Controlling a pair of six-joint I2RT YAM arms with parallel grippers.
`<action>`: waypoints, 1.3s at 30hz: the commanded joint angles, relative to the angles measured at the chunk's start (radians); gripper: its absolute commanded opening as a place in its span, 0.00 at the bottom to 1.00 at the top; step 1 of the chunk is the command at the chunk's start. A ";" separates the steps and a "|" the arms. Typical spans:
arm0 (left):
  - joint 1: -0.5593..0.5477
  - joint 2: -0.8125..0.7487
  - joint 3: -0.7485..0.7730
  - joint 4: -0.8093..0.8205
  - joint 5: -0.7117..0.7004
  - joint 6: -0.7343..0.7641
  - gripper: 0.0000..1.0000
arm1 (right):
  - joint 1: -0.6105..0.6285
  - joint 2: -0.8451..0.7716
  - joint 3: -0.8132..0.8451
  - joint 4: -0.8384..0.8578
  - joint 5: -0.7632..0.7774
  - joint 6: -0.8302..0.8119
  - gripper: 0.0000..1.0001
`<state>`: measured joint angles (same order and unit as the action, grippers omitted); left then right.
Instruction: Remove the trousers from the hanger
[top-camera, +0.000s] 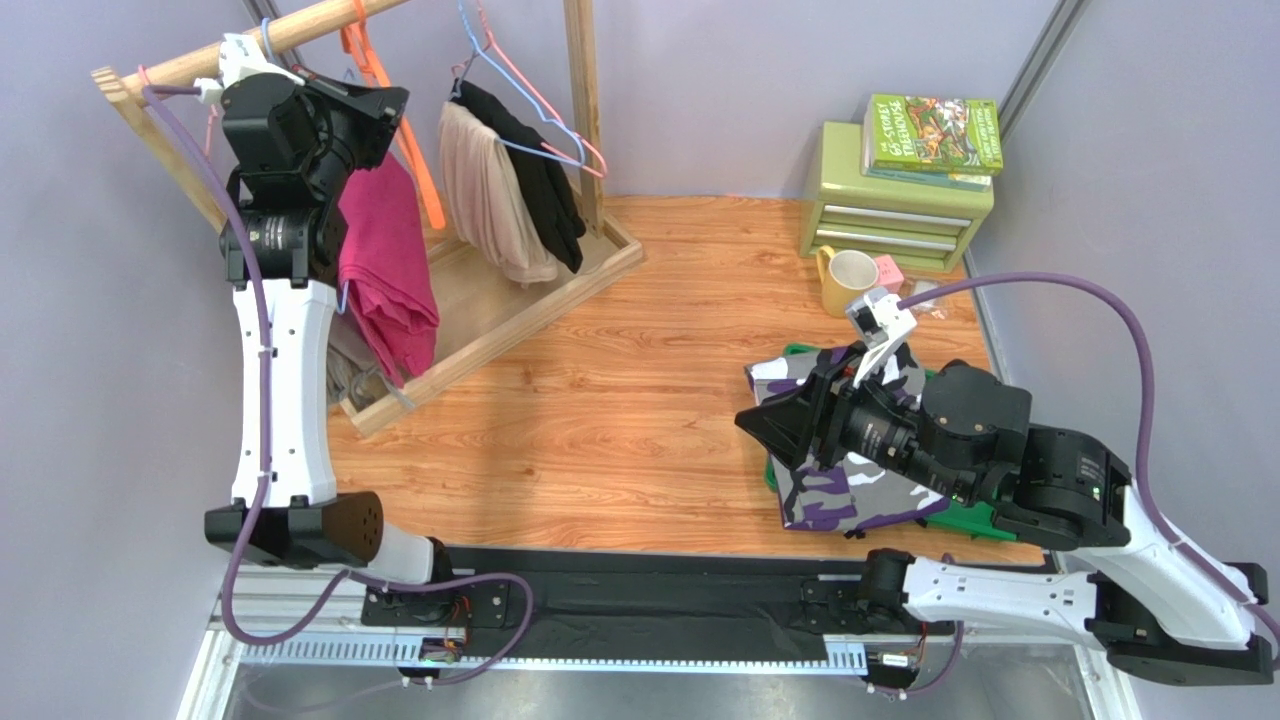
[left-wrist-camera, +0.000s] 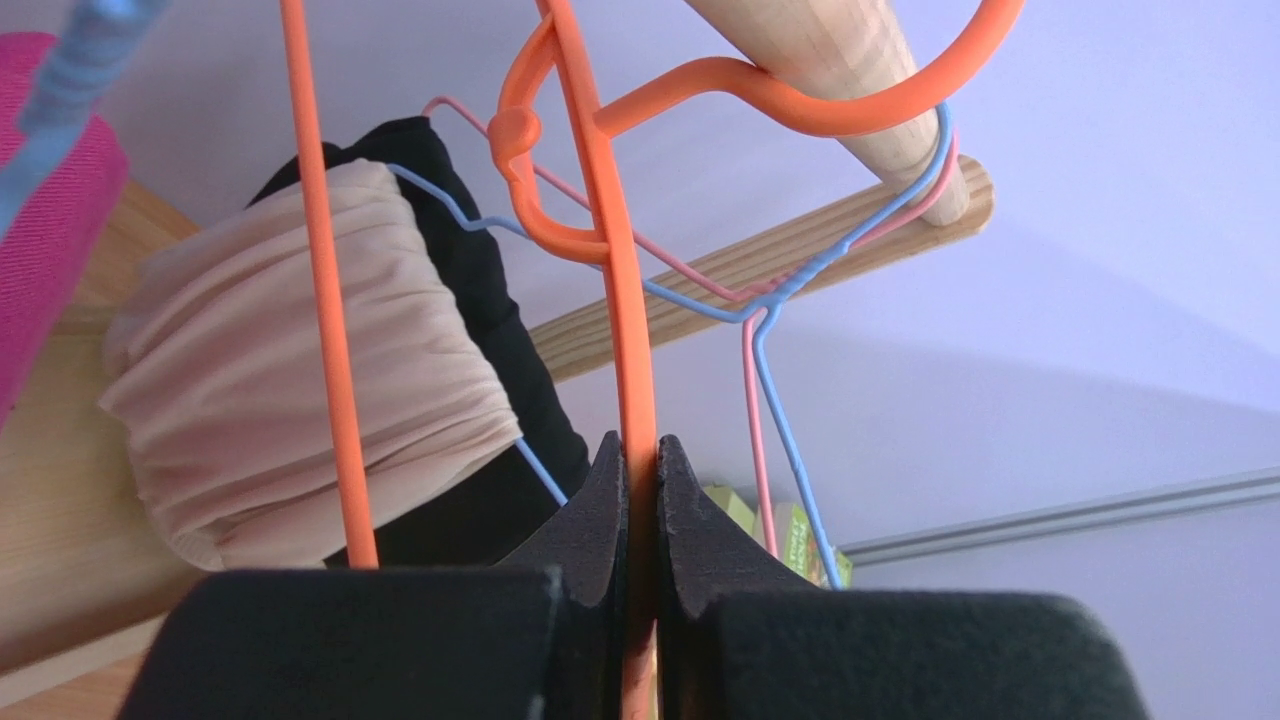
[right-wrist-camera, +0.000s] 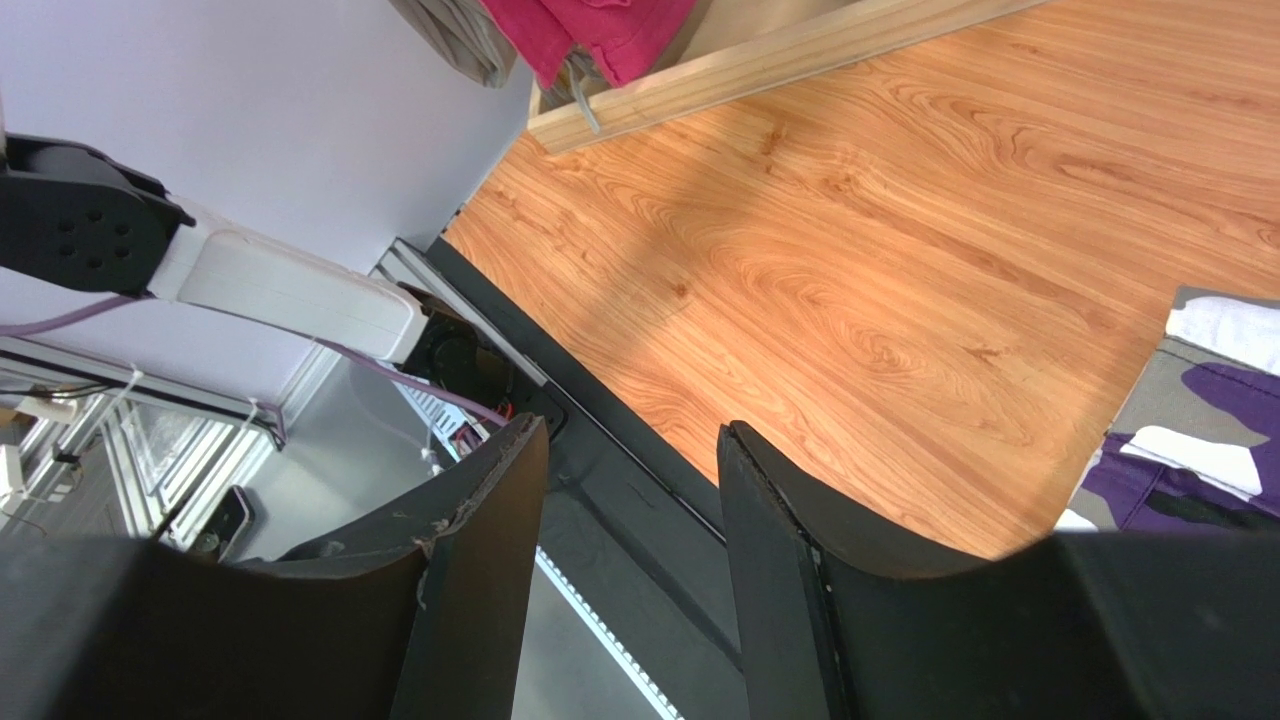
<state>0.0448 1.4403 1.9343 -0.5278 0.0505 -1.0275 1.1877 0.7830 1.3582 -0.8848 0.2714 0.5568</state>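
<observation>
The magenta trousers (top-camera: 388, 270) hang on the wooden rack (top-camera: 496, 323) at the far left, just below my left gripper (top-camera: 383, 108). In the left wrist view, that gripper (left-wrist-camera: 642, 458) is shut on the wire of an orange hanger (left-wrist-camera: 616, 255), whose hook goes round the wooden rail (left-wrist-camera: 842, 60). The camouflage trousers (top-camera: 824, 480) lie folded on the table at the right, partly under my right arm. My right gripper (right-wrist-camera: 624, 450) hovers open beside them with nothing between its fingers, and their edge (right-wrist-camera: 1187, 450) shows at the right of its view.
A beige garment (top-camera: 489, 188) and a black garment (top-camera: 549, 180) hang on pink and blue wire hangers further right on the rack. A green drawer box (top-camera: 894, 203) with a book (top-camera: 932, 132) and a yellow mug (top-camera: 849, 278) stand at the back right.
</observation>
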 joint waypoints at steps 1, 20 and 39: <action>0.009 0.040 0.069 0.052 0.071 -0.023 0.00 | 0.001 0.019 -0.013 0.012 0.014 0.008 0.51; 0.007 0.003 -0.035 0.012 0.152 0.036 0.37 | 0.001 0.038 -0.056 0.066 -0.038 0.035 0.51; 0.009 -0.378 -0.328 -0.083 0.270 0.374 0.84 | 0.003 0.079 -0.105 0.098 -0.054 0.032 0.51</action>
<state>0.0475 1.1557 1.6966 -0.5743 0.2596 -0.8101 1.1877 0.8448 1.2613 -0.8474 0.2321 0.5838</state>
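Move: My left hand already pinches the orange hanger. The rail spot for its hook is about 5 cm ahead, 2 cm left and 10 cm above this hand. The magenta trousers hang roughly 25 cm below, 5 cm back and 3 cm left; the beige trousers some 22 cm below, 4 cm ahead and 9 cm to the right. From my right hand that rail spot lies about 35 cm ahead, 41 cm left and 24 cm higher. I ease my left hand about 2 cm forward, right and down, settling the hanger's hook over the rail, then spread the fingers wide to let go while sinking a little more. From there I draw straight back some 11 cm, away from the hanger, rolling the wrist left side up about 15 degrees. Meanwhile my empty right hand sinks roughly 5 cm and drifts left. ##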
